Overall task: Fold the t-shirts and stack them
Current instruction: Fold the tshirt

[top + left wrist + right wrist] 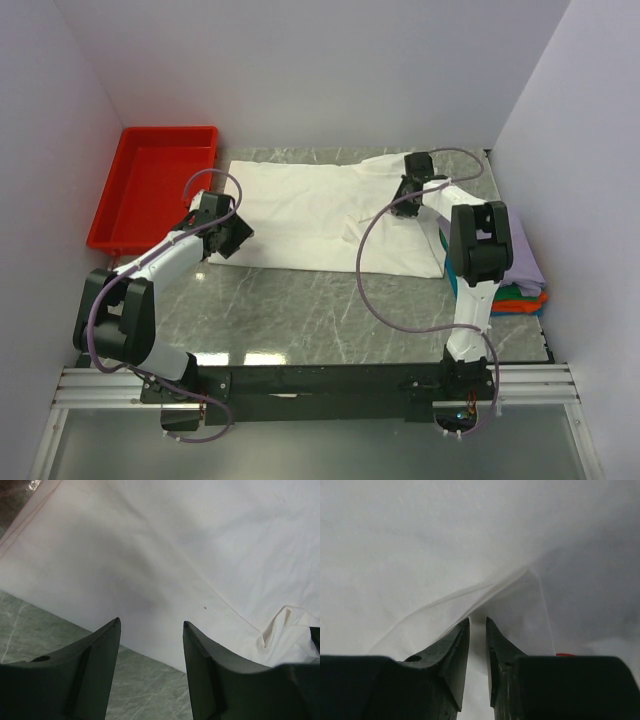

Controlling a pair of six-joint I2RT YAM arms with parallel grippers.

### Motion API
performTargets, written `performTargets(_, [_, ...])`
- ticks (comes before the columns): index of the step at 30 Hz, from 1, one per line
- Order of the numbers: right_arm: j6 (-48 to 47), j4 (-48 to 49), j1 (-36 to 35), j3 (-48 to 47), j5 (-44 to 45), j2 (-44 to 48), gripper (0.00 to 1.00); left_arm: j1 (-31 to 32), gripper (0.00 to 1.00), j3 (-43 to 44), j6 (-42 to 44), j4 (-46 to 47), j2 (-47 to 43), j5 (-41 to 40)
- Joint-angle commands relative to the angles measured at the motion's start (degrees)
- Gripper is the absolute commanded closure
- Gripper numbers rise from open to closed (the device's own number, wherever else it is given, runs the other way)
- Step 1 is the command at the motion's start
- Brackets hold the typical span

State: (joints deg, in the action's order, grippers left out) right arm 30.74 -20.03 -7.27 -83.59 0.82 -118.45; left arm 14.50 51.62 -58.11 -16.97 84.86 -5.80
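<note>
A large white t-shirt (320, 215) lies spread across the back of the grey marble table (330, 310). My left gripper (235, 235) hovers at the shirt's near left edge. In the left wrist view it (151, 622) stands open over that hem (175, 545), nothing between its fingers. My right gripper (405, 195) is down on the shirt's right part. In the right wrist view its jaws (477, 620) are nearly together, pinching a raised fold of the white cloth (485, 592). Folded lavender (525, 265), teal (452, 272) and orange (520, 305) t-shirts are stacked at the right edge.
A red plastic tray (150, 190) sits at the back left, next to the shirt's left end. White walls close in the table on three sides. A bunched bit of white cloth (287, 635) shows by the left gripper's right finger.
</note>
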Motion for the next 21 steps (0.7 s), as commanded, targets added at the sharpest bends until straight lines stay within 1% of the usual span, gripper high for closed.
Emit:
performTargets(1, [-1.12, -2.02, -0.47, -7.88, 0.59, -2.39, 0.73, 0.18, 0.42, 2.26, 0.71, 0.89, -0.66, 0.27])
performTargets(7, [-2.09, -7.03, -0.99, -18.60, -0.64, -8.80, 0.71, 0.18, 0.42, 2.70, 0.71, 0.71, -0.22, 0.35])
performTargets(12, [-3.05, -9.67, -0.99, -23.63, -2.05, -12.24, 0.68, 0.18, 0.42, 3.23, 0.89, 0.45, -0.05, 0.35])
performTargets(13, [-3.14, -9.76, -0.99, -23.72, -1.79, -11.89, 0.67, 0.18, 0.42, 3.23, 0.98, 0.36, -0.05, 0.35])
performTargets(16, [-3.58, -9.42, -0.73, -21.71, 0.75, -9.00, 0.58, 0.18, 0.42, 3.32, 0.98, 0.27, -0.22, 0.18])
performTargets(17, [-3.67, -9.06, -0.64, -20.83, 1.28, -7.86, 0.53, 0.18, 0.42, 3.23, 1.06, 0.27, -0.31, 0.27])
performTargets(18, [-3.58, -8.45, -0.38, -19.78, 1.46, -5.67, 0.51, 0.18, 0.42, 3.23, 0.98, 0.27, -0.31, 0.27])
performTargets(21, [-2.97, -6.25, 0.41, -15.56, -0.03, -1.79, 0.47, 0.17, 0.42, 3.14, 0.89, 0.54, -0.05, 0.35])
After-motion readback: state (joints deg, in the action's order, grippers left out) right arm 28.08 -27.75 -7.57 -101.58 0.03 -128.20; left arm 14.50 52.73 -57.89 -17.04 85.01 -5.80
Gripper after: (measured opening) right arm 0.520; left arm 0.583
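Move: The upper edge of the folded-over flap of the t-shirt lies right at my right fingertips, about 1 cm ahead, 2 cm left and 1 cm below. The t-shirt's far sleeve is some 15 cm ahead and 4 cm left, the purple stack about 22 cm right and 11 cm back. From my idle left hand the flap edge is about 12 cm ahead, 36 cm right and 6 cm lower. With my right fingertips low at the flap and only a little apart, I push its edge forward over the t-shirt towards the far sleeve, about 6 cm, rising slightly and drifting a little left. Then I open the fingers to about half and ease back some 1.5 cm, staying low over the cloth. ##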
